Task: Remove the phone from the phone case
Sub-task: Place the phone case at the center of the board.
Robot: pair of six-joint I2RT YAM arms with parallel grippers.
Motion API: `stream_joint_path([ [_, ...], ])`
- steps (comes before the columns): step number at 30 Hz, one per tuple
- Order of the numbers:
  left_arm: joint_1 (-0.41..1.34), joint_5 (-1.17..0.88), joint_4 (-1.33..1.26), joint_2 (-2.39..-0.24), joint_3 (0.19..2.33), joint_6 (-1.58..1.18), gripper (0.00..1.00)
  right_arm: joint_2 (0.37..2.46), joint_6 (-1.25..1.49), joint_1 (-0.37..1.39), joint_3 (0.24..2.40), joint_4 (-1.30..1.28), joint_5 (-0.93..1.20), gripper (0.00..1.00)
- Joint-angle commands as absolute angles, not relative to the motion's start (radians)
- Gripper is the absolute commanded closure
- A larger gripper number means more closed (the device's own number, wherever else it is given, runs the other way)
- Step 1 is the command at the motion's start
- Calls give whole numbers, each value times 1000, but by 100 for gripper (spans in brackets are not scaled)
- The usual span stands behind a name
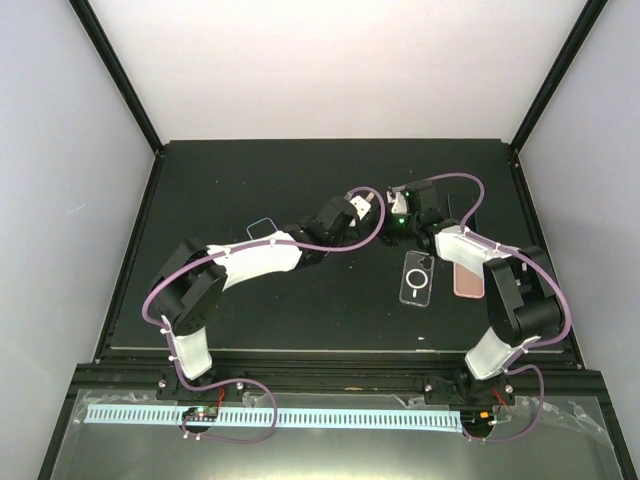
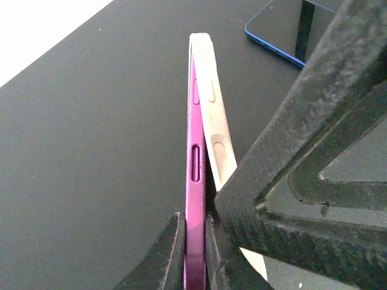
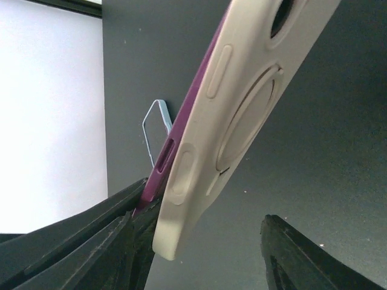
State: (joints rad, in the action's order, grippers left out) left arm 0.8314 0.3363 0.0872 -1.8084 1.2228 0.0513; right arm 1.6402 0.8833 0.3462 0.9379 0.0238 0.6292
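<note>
A purple phone [image 2: 195, 199] stands on edge above the black table, half out of its cream phone case [image 2: 214, 121]. The case has peeled away from the phone's lower end and splays to the right. My left gripper [image 2: 193, 217] is shut on the phone's lower end. In the right wrist view the case [image 3: 242, 121] shows its ringed back, with the phone [image 3: 175, 142] behind it. My right gripper [image 3: 199, 220] is open astride the case's lower corner; its right finger [image 3: 302, 254] is well clear of the case. From above, both grippers [image 1: 385, 215] meet mid-table.
A clear case with a white ring [image 1: 417, 278] and a pink phone [image 1: 468, 280] lie flat by the right arm. A blue-edged phone [image 1: 262, 228] lies just beyond the left arm, also at the upper right of the left wrist view [image 2: 284, 30].
</note>
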Motion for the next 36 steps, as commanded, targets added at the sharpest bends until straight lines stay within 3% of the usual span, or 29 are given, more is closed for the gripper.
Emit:
stream_joint_path([
  [1,839,346,-35,-1807,1240,56,98,1657,898,342,933,49,616,43],
  [24,903,366,-97,-1829,1214,103,98,1820,875,342,969,-62,521,63],
  [31,903,266,-84,-1848,1206,16,98,1880,921,341,1009,-17,563,65],
  [36,902,242,-89,-1860,1196,2,98,1863,941,344,1004,7,609,60],
])
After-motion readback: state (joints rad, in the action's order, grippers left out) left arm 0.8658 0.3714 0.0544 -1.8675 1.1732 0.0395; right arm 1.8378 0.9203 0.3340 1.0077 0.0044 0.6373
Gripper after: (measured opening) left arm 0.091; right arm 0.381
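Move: The half-open beige phone case, still on the phone pinched by the left hand, has its middle about 3 cm ahead, 2 cm right and 3 cm below that hand. From the right hand it lies roughly 3 cm ahead, 3 cm left and 1 cm lower. On the board some 12 cm below the right hand, the clear case is about 11 cm right and 13 cm back, the coral case about 24 cm right and 12 cm back. Right hand sinks about 6 cm, fingers narrowing around the case; left hand lowers the pinched phone 4 cm. ##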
